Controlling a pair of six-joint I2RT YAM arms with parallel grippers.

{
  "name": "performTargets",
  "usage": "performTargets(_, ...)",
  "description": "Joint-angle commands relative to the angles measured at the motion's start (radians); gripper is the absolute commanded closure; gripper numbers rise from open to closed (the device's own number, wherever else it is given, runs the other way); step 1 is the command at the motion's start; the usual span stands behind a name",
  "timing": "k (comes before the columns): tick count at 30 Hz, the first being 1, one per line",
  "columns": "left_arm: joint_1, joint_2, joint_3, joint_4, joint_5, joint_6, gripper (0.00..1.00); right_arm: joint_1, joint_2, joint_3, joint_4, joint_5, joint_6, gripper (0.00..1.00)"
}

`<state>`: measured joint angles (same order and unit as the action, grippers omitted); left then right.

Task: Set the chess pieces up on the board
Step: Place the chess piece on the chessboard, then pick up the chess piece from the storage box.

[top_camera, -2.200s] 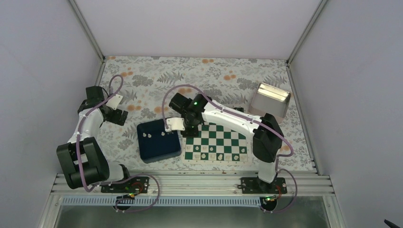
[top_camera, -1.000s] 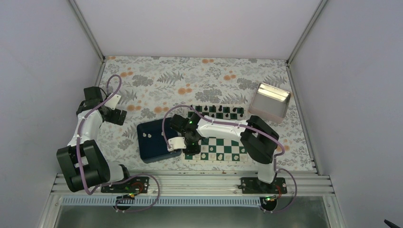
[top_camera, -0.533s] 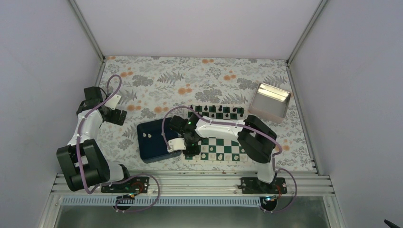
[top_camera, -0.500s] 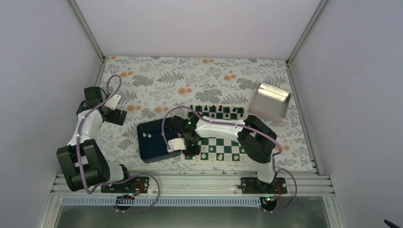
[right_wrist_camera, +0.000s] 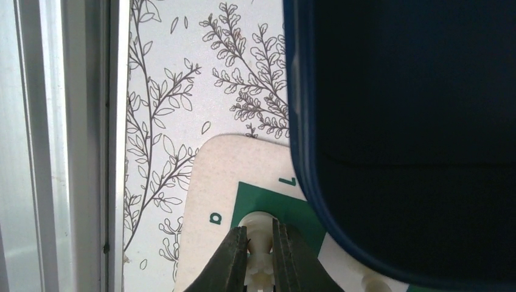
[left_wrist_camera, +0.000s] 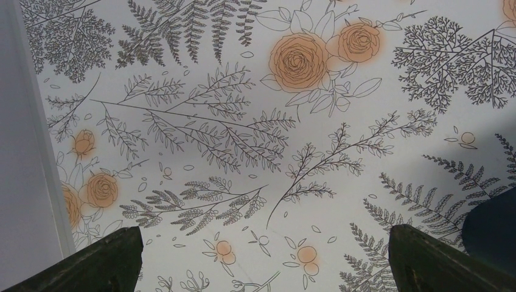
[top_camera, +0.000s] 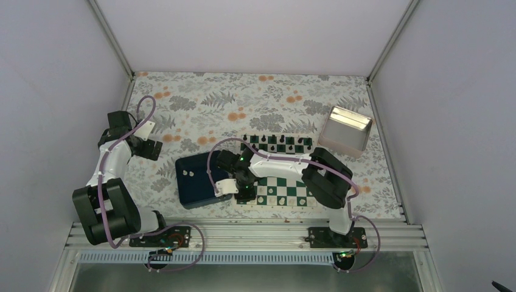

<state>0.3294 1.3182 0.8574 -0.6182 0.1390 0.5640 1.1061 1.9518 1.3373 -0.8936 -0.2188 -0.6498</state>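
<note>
The green-and-white board [top_camera: 286, 182] lies right of centre, with its white border [right_wrist_camera: 207, 182] in the right wrist view. Several white chess pieces [top_camera: 274, 198] stand on its near rows. My right gripper [top_camera: 244, 193] is low over the board's near-left corner. There my right gripper [right_wrist_camera: 260, 246] is shut on a white piece with a notched top [right_wrist_camera: 260, 234]. That piece's round base is down at the corner green square. My left gripper [top_camera: 150, 148] is far left, away from the board. In its own view the left gripper [left_wrist_camera: 261, 267] is open over bare floral cloth.
A dark navy tray [top_camera: 198, 179] sits against the board's left edge, and its rim [right_wrist_camera: 304, 152] is close beside my right fingers. Black pieces [top_camera: 277, 141] line the board's far row. A metal tray [top_camera: 347, 129] stands at the back right. The aluminium rail [right_wrist_camera: 67, 146] marks the near edge.
My right arm came down to the board's near-left corner with the white piece. It has barely moved in the last half second. The left arm stayed still.
</note>
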Motion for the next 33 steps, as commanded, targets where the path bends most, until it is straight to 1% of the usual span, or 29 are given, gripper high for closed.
performTargets(1, 0.003, 0.001, -0.006, 0.011, 0.008, -0.001, 0.00, 0.009, 0.003, -0.018, 0.002, 0.004, 0.002, 0.94)
performTargets(4, 0.003, 0.000, -0.008, 0.011, 0.007, -0.002, 0.00, 0.009, 0.002, -0.018, 0.001, 0.006, 0.002, 0.92)
performTargets(10, 0.003, -0.002, -0.009, 0.010, 0.008, 0.000, 0.00, 0.009, -0.037, 0.017, -0.032, 0.017, 0.003, 0.73)
performTargets(17, 0.003, -0.005, -0.016, 0.011, 0.011, 0.001, 0.00, 0.009, -0.088, 0.178, -0.144, 0.010, -0.002, 0.62)
performTargets(20, 0.003, -0.008, -0.015, 0.010, 0.014, 0.001, 0.00, 0.009, -0.080, 0.259, -0.169, 0.029, -0.008, 0.60)
performTargets(23, 0.003, -0.011, -0.015, 0.009, 0.017, 0.001, 0.00, 0.008, -0.041, 0.337, -0.154, 0.074, -0.007, 0.54)
performTargets(25, 0.003, -0.013, -0.016, 0.009, 0.019, 0.001, 0.00, 0.008, -0.004, 0.385, -0.130, 0.105, -0.003, 0.53)
performTargets(29, 0.003, -0.028, -0.018, 0.008, 0.029, 0.005, 0.00, 0.008, 0.090, 0.478, -0.102, 0.142, -0.003, 0.49)
performTargets(33, 0.003, -0.034, -0.019, 0.008, 0.034, 0.004, 0.00, 0.008, 0.182, 0.570, -0.075, 0.156, -0.001, 0.46)
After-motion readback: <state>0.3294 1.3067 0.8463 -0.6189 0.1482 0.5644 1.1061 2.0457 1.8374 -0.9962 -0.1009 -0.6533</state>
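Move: The right hand already holds the white chess piece low over the near-left corner square, which lies about 2 cm straight below it. A lone piece in the blue tray stands about 11 cm ahead and 11 cm left, and a pair there 11 cm ahead and 18 cm left. Another white piece stands about 4 cm straight ahead. From the left hand the corner square lies some 18 cm back, 27 cm right and 9 cm below. The right fingers open halfway, letting go of the piece, then rise about 10 cm, swinging left and forward over the tray. ##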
